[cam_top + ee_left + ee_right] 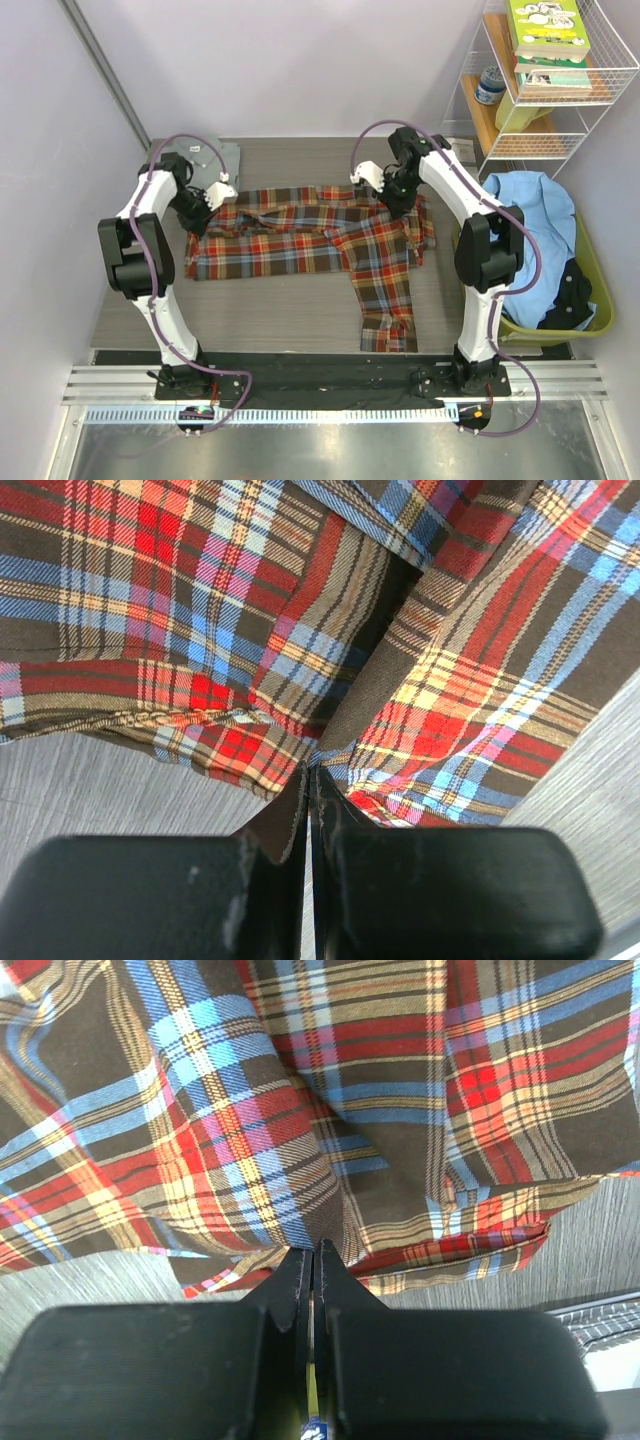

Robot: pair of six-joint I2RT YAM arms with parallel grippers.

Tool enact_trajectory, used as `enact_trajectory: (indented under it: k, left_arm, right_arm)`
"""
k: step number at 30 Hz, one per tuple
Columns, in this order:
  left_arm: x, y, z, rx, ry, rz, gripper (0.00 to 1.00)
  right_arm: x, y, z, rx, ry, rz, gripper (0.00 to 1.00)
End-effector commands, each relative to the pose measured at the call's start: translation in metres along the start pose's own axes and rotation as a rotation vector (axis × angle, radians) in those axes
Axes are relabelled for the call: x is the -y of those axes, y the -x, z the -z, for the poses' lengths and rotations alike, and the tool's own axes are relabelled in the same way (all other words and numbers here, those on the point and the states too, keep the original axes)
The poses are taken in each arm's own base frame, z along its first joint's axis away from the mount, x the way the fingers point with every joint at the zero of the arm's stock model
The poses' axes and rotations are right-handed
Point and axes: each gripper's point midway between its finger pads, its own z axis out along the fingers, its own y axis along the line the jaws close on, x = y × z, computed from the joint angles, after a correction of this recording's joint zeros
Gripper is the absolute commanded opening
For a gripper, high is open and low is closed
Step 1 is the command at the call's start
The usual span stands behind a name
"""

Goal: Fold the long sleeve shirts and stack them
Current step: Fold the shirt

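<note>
The plaid long sleeve shirt (320, 235) lies spread across the grey table, one sleeve trailing toward the near edge. My left gripper (203, 217) is shut on its left end, the tips (310, 772) pinching a fold of plaid cloth (200, 600). My right gripper (400, 203) is shut on the shirt's far right edge, its tips (313, 1252) closed on the plaid cloth (350, 1090). The pale grey long sleeve shirt (225, 158) lies folded at the back left, partly hidden behind my left arm.
A green basket (600, 290) holding blue and dark cloth (535, 215) stands at the right edge of the table. A white wire shelf (560, 90) with books rises at the back right. Walls close in on the left and the back.
</note>
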Motion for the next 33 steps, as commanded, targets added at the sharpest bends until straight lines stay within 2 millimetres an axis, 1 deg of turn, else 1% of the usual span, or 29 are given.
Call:
enact_trajectory:
  k: [1,4,5,8,9,13,15,16,18,22,24,25,26,27,28,29,30,31,32,33]
  left_arm:
    - [-0.017,0.007,0.003,0.013,0.055,0.009,0.00]
    - [-0.019,0.006,0.000,0.008,0.052,0.015,0.00]
    - [-0.021,0.004,-0.002,0.000,0.054,0.020,0.00]
    - [-0.021,0.003,-0.006,-0.006,0.052,0.026,0.00]
    - [-0.022,0.003,-0.006,-0.003,0.051,0.029,0.00]
    - [-0.019,0.003,-0.011,-0.003,0.042,0.048,0.00]
    - [-0.018,0.000,-0.014,-0.011,0.044,0.052,0.00]
    - [-0.018,-0.001,-0.015,-0.013,0.044,0.053,0.00]
    - [-0.016,-0.003,-0.016,-0.020,0.045,0.058,0.00]
    - [-0.021,0.002,-0.014,-0.001,0.062,0.077,0.01]
    - [-0.022,0.004,-0.014,0.003,0.066,0.118,0.01]
    - [-0.026,0.006,-0.011,0.004,0.077,0.129,0.03]
    - [-0.026,0.005,-0.010,-0.004,0.074,0.147,0.07]
    - [-0.029,0.006,-0.005,0.002,0.090,0.188,0.16]
    - [-0.031,0.006,0.001,0.009,0.099,0.203,0.20]
    - [-0.039,0.014,0.019,0.053,0.152,0.209,0.25]
    - [-0.044,0.014,0.031,0.091,0.192,0.306,0.37]
    - [-0.045,0.017,0.041,0.127,0.217,0.336,0.45]
    - [-0.042,0.019,0.047,0.145,0.221,0.358,0.53]
    - [-0.037,0.025,0.061,0.170,0.239,0.364,0.65]
  right_arm:
    - [0.020,0.011,0.011,0.041,-0.057,-0.016,0.01]
    - [0.027,0.012,0.006,0.040,-0.062,-0.018,0.01]
    - [0.026,0.011,0.000,0.035,-0.050,-0.027,0.01]
    - [0.030,0.012,-0.007,0.035,-0.044,-0.047,0.01]
    - [0.032,0.011,-0.014,0.028,-0.037,-0.051,0.01]
    - [0.036,0.009,-0.027,0.017,-0.031,-0.074,0.01]
    - [0.041,0.012,-0.027,0.023,-0.045,-0.084,0.01]
    - [0.041,0.012,-0.030,0.025,-0.039,-0.088,0.01]
    - [0.042,0.014,-0.029,0.031,-0.036,-0.091,0.01]
    - [0.041,0.006,-0.037,0.000,-0.029,-0.105,0.01]
    - [0.042,0.005,-0.038,-0.006,-0.036,-0.126,0.05]
    - [0.043,0.006,-0.038,-0.005,-0.041,-0.163,0.10]
    - [0.043,0.006,-0.036,0.001,-0.042,-0.188,0.20]
    - [0.044,0.009,-0.030,0.018,-0.048,-0.218,0.30]
    - [0.046,0.008,-0.021,0.039,-0.048,-0.269,0.38]
    - [0.042,0.015,-0.008,0.089,-0.036,-0.334,0.44]
    - [0.040,0.016,0.002,0.112,-0.025,-0.381,0.54]
    - [0.041,0.010,0.012,0.133,-0.018,-0.435,0.55]
    - [0.033,0.016,0.018,0.174,0.023,-0.484,0.56]
    - [0.021,0.012,0.025,0.174,0.049,-0.513,0.56]
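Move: Both hands already pinch the plaid shirt. The left's laying spot on the shirt is about 2 cm ahead and 2 cm down; the shirt's far edge is some 10 cm ahead and the grey folded shirt some 18 cm straight ahead. The right's laying spot is about 3 cm ahead and 5 cm lower; from it the shirt's far edge is roughly 8 cm ahead, and the sleeve's cuff about 30 cm back, 2 cm left. Still pinching the plaid cloth, both hands set it down and let go: the right carries its bunch nearly 4 cm forward while lowering it about 4.5 cm, the left eases only a centimetre or so forward and down. After a short hold low over the shirt, both grippers open about halfway and begin to rise, the left creeping forward; left turns counter-clockwise, right clockwise, some 15 degrees each. ##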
